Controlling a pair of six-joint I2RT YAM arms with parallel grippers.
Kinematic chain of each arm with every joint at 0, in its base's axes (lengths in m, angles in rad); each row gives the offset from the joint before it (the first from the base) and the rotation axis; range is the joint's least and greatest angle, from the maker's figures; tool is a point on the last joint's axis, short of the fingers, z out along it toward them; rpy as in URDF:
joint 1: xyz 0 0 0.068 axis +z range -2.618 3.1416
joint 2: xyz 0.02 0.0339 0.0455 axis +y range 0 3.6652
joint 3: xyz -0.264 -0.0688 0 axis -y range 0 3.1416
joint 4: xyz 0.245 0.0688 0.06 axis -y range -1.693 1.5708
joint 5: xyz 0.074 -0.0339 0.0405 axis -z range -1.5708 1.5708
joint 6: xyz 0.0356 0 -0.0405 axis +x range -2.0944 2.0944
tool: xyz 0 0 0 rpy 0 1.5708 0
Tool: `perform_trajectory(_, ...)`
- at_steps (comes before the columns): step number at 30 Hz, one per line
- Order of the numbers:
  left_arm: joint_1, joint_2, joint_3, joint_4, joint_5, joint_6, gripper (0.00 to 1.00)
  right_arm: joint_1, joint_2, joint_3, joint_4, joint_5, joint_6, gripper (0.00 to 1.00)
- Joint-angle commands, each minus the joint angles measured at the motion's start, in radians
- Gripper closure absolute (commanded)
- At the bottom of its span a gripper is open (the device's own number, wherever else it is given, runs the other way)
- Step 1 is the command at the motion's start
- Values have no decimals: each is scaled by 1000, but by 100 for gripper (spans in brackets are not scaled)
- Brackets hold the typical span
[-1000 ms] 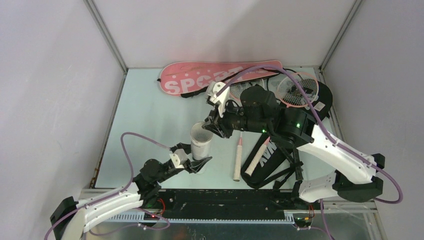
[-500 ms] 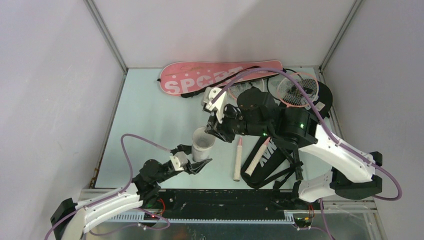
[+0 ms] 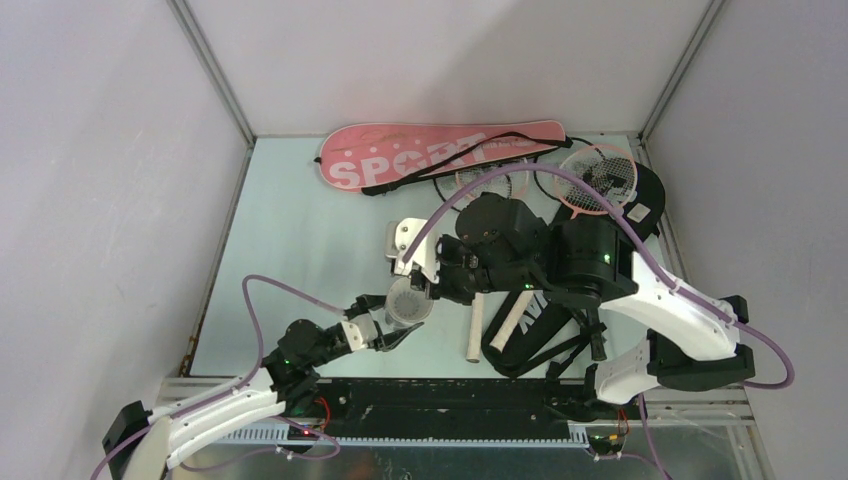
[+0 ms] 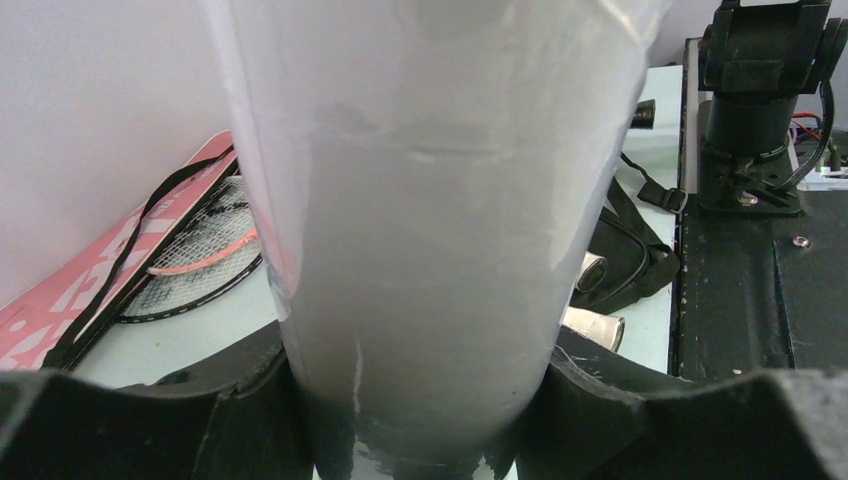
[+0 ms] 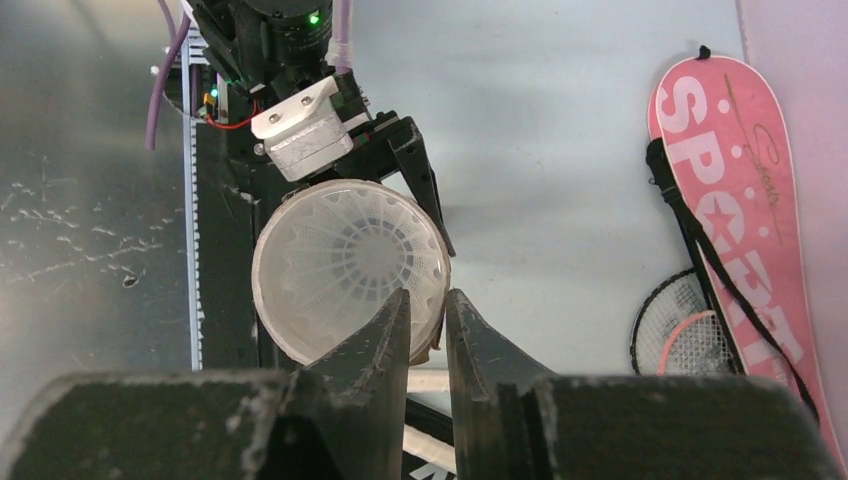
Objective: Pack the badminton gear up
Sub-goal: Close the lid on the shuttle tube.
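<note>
A translucent white tube (image 3: 406, 305) stands between my left gripper's (image 3: 390, 318) fingers, which are shut on its lower wall (image 4: 430, 250). A white plastic shuttlecock (image 5: 350, 260) sits inside its open mouth. My right gripper (image 5: 428, 300) is over the mouth, one finger inside and one outside, pinched on the rim. The pink "SPORT" bag (image 3: 400, 158) lies at the back. Two pink racket heads (image 3: 598, 178) (image 3: 490, 185) rest beside it, and their handles (image 3: 473, 335) run toward the black bag (image 3: 545, 320).
Grey walls with metal posts close in the table on three sides. A black rail (image 3: 450, 400) runs along the near edge, with both arm bases on it. The right arm's body (image 3: 590, 255) hangs over the rackets and the black bag.
My right gripper swung left and down over the tube's mouth, and its jaws narrowed onto the rim. The tube and my left gripper shifted slightly toward the near edge.
</note>
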Motion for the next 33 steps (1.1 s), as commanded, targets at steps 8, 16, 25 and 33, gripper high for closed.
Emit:
perform_trajectory(8,-4,10,27,143,32,-9,59,27,68,-40,-130,154,-58,55)
perform_trajectory(16,-4,27,35,140,38,-7,59,26,-12,-48,48,292,-19,49)
perform_trajectory(25,-4,23,34,124,42,5,59,20,-143,-151,105,210,88,29)
perform_trajectory(33,-4,23,40,98,67,24,59,19,-188,-240,124,177,129,16)
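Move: The lid on the shuttle tube's mouth is right at my right fingertips: its middle lies about 3 cm to their left, 2 cm back and 1 cm lower. On the table some 36 cm below, the near racket grip is roughly 10 cm ahead and 12 cm to the right, with the far racket grip another 9 cm to the right of that. From my left hand, which holds the tube, the lid is about 16 cm up, 5 cm back and 1 cm to the right. My right fingers open from a narrow gap to nearly wide and come free of the tube's rim. The hand first rises about 2 cm while going some 3 cm forward, then swings about 4 cm to the right, sinking a little and drawing back, so it ends clear on the right of the lid. My left hand keeps its grip and holds the tube practically still. ##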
